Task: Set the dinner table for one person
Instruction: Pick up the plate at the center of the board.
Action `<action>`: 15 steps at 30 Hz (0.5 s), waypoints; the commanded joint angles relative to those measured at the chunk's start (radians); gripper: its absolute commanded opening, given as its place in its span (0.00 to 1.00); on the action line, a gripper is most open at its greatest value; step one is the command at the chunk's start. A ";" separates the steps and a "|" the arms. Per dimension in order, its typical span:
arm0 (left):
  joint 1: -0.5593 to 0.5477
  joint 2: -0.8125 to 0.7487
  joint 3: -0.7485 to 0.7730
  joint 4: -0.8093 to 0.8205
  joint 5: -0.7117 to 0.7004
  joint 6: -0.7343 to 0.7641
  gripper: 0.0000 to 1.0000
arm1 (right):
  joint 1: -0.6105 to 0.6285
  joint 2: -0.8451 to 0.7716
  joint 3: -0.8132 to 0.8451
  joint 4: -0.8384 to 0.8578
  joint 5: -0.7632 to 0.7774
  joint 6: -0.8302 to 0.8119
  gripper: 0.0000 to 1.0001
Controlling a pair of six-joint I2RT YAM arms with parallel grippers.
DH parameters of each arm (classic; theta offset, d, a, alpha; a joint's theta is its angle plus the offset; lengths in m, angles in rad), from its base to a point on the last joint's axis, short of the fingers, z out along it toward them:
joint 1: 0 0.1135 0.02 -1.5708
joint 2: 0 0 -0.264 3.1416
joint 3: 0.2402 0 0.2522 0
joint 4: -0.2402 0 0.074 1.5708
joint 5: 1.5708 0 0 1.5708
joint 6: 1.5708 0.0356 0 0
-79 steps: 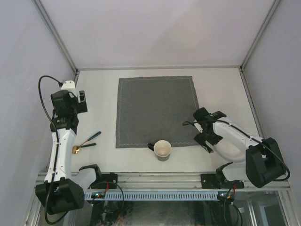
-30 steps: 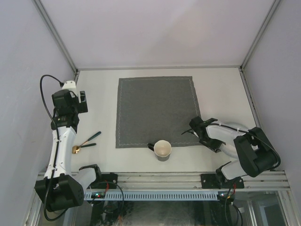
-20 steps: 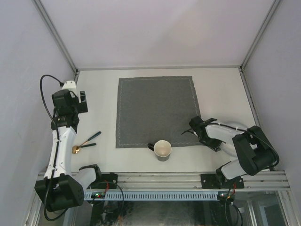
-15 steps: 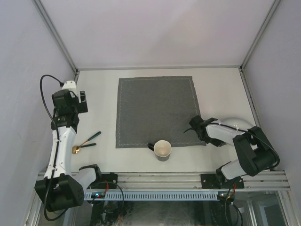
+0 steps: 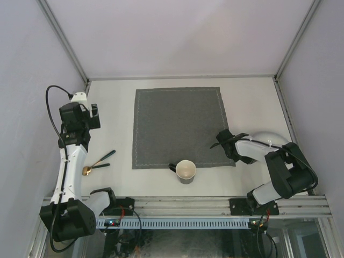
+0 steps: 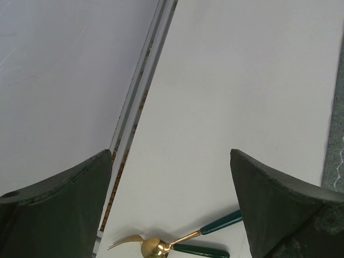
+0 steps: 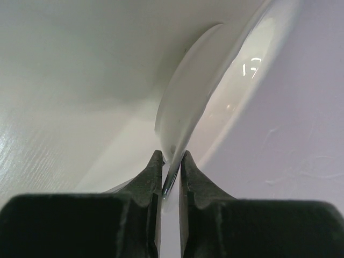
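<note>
The dinner table (image 5: 252, 102) carries a square grey mat (image 5: 178, 126) at its middle. My right gripper (image 5: 234, 148) (image 7: 171, 161) is shut on the thin rim of a white plate (image 7: 215, 80), which stands tilted above the tabletop; in the top view the plate (image 5: 267, 138) shows as a white arc at the right. A pale cup with a dark handle (image 5: 186, 171) stands at the mat's near edge. A gold spoon (image 5: 87, 170) (image 6: 156, 248) and fork (image 6: 122, 241), both green-handled, lie at the left. My left gripper (image 5: 80, 115) (image 6: 170, 153) hangs open above them, empty.
Aluminium rails (image 5: 181, 78) edge the tabletop, and grey walls close in on the back and both sides. The left rail (image 6: 137, 110) runs close beside my left gripper. The mat's stitched edge (image 6: 336, 161) shows at the right of the left wrist view.
My right gripper has shut on the plate's rim and the plate has tipped up off the table. The left arm, cup and cutlery have not moved.
</note>
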 commanded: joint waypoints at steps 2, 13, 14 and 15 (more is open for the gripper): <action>0.003 -0.008 0.018 0.024 -0.007 -0.013 0.94 | 0.000 0.015 0.054 0.088 -0.175 -0.075 0.00; 0.004 -0.004 0.017 0.026 -0.012 -0.010 0.94 | 0.024 0.001 0.128 0.212 -0.165 -0.103 0.00; 0.004 -0.005 0.017 0.027 -0.011 -0.011 0.94 | 0.022 -0.003 0.128 0.220 -0.164 -0.105 0.00; 0.004 -0.004 0.017 0.027 -0.011 -0.011 0.94 | 0.022 -0.004 0.128 0.228 -0.163 -0.108 0.00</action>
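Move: The right hand already pinches the plate's left rim; the plate's middle lies about 7 cm to its right and 2 cm ahead. The middle of the grey cloth is some 35 cm to this hand's left, about 16 cm ahead and 5 cm below. The mug stands roughly 33 cm to its left and 5 cm back. From the left hand, the cloth's middle lies about 40 cm right, 5 cm ahead and 22 cm below. Keeping its pinch on the rim, the right hand carries the plate about 7 cm forward and left towards the cloth. ##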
